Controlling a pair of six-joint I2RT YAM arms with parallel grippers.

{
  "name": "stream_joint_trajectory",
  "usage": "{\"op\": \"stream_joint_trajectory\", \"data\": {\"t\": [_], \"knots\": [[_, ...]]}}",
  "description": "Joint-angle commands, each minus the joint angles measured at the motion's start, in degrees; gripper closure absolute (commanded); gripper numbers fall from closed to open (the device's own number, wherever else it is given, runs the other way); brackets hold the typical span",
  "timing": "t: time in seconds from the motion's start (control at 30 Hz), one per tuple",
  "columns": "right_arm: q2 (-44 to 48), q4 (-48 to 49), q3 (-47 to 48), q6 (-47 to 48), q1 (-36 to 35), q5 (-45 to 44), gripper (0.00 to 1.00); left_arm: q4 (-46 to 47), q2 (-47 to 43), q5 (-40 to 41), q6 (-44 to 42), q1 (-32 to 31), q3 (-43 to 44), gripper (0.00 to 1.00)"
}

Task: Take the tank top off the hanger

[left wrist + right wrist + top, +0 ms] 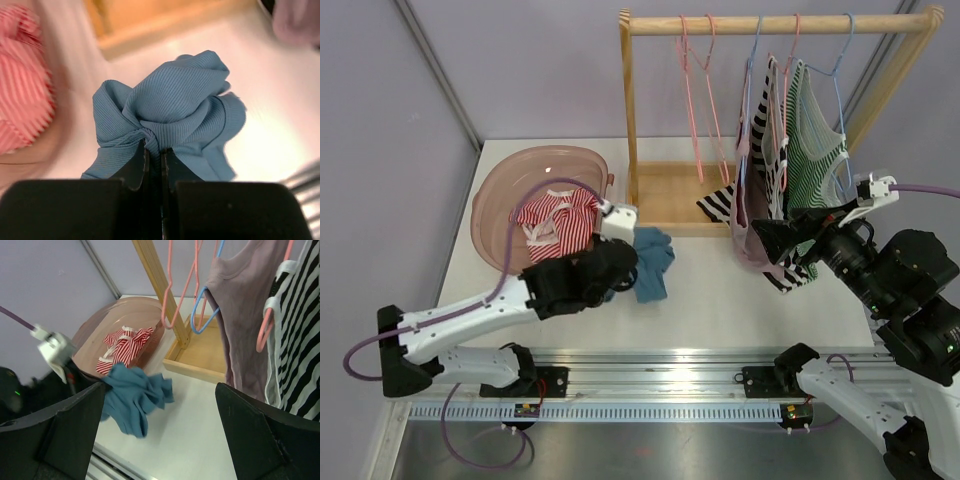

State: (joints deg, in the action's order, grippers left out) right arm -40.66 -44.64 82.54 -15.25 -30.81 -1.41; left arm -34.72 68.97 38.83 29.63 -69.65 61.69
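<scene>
A crumpled blue tank top is held up over the white table in front of the wooden rack, off any hanger. My left gripper is shut on a fold of the blue tank top. The left gripper sits at the cloth's left edge. My right gripper is open, high beside the hanging clothes, with nothing between its fingers. In the right wrist view the right gripper looks past the blue tank top. Two empty pink hangers hang on the rail.
On the wooden rack hang a mauve top, a black-and-white striped top and a green striped top. A pink basin at the left holds a red striped garment. A blue hanger shows beside the mauve top.
</scene>
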Motion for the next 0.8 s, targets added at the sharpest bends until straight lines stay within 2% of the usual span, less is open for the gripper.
{"op": "stream_joint_trajectory", "data": {"t": [0.0,0.13,0.2,0.4,0.5,0.53,0.57,0.6,0.7,0.77], "knots": [[1.1,0.8,-0.7,0.7,0.0,-3.3,0.00,-3.1,-6.5,7.1,-4.1,6.1,6.6,1.00],[2.1,1.6,-2.7,0.4,0.0,-11.0,0.01,-4.7,-9.5,4.5,-7.9,15.6,11.5,1.00],[1.7,1.4,-2.8,0.5,0.0,-12.2,0.01,-5.1,-9.4,1.1,-10.0,23.0,13.2,1.00],[-0.4,0.1,-1.5,0.9,0.0,-13.1,0.01,-6.5,-3.7,-9.8,-12.7,43.3,21.3,1.00],[-2.0,-0.2,0.0,1.0,0.0,-12.3,0.01,-7.1,1.7,-18.5,-13.0,53.2,24.3,0.98],[-2.4,-0.3,0.4,0.9,0.0,-12.1,0.01,-7.2,2.9,-21.9,-13.3,54.9,24.7,0.86],[-2.8,-0.4,1.0,0.9,0.0,-12.2,0.00,-7.0,4.8,-23.8,-13.4,57.5,24.7,0.64],[-3.9,-0.5,2.4,0.9,0.0,-12.4,0.01,-7.2,5.5,-25.3,-13.3,58.6,25.0,0.26],[-6.9,-1.3,5.6,0.7,0.0,-13.0,0.01,-7.6,6.2,-28.6,-12.8,60.4,25.1,0.02],[-8.9,-2.3,7.4,0.2,0.0,-13.6,0.00,-8.1,4.9,-29.9,-12.8,60.4,24.9,0.01]]}}
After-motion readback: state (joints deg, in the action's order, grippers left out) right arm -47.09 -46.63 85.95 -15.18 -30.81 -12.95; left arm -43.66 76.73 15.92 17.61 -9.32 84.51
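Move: Ahead and to the left of the left hand, which already holds the blue tank top, the pink basket's middle lies about 23 cm farther out, 26 cm left and 16 cm below; the red-striped tank top in it is some 20 cm ahead and 20 cm left. The rack's wooden tray is 28 cm ahead, 12 cm right, also low. From the right hand the basket is roughly 24 cm ahead, 50 cm left, 39 cm down; the hanging mauve tank top is 17 cm ahead, 3 cm left, about level. Swinging the pinched blue tank top left and forward towards the basket, the left hand travels about 24 cm left and 17 cm out, rising some 13 cm before dipping, turning counter-clockwise about 35 degrees; over the basket its fingers open wide and let go. The open right hand eases right, then forward about 4 cm towards the mauve top, turning slightly clockwise. ##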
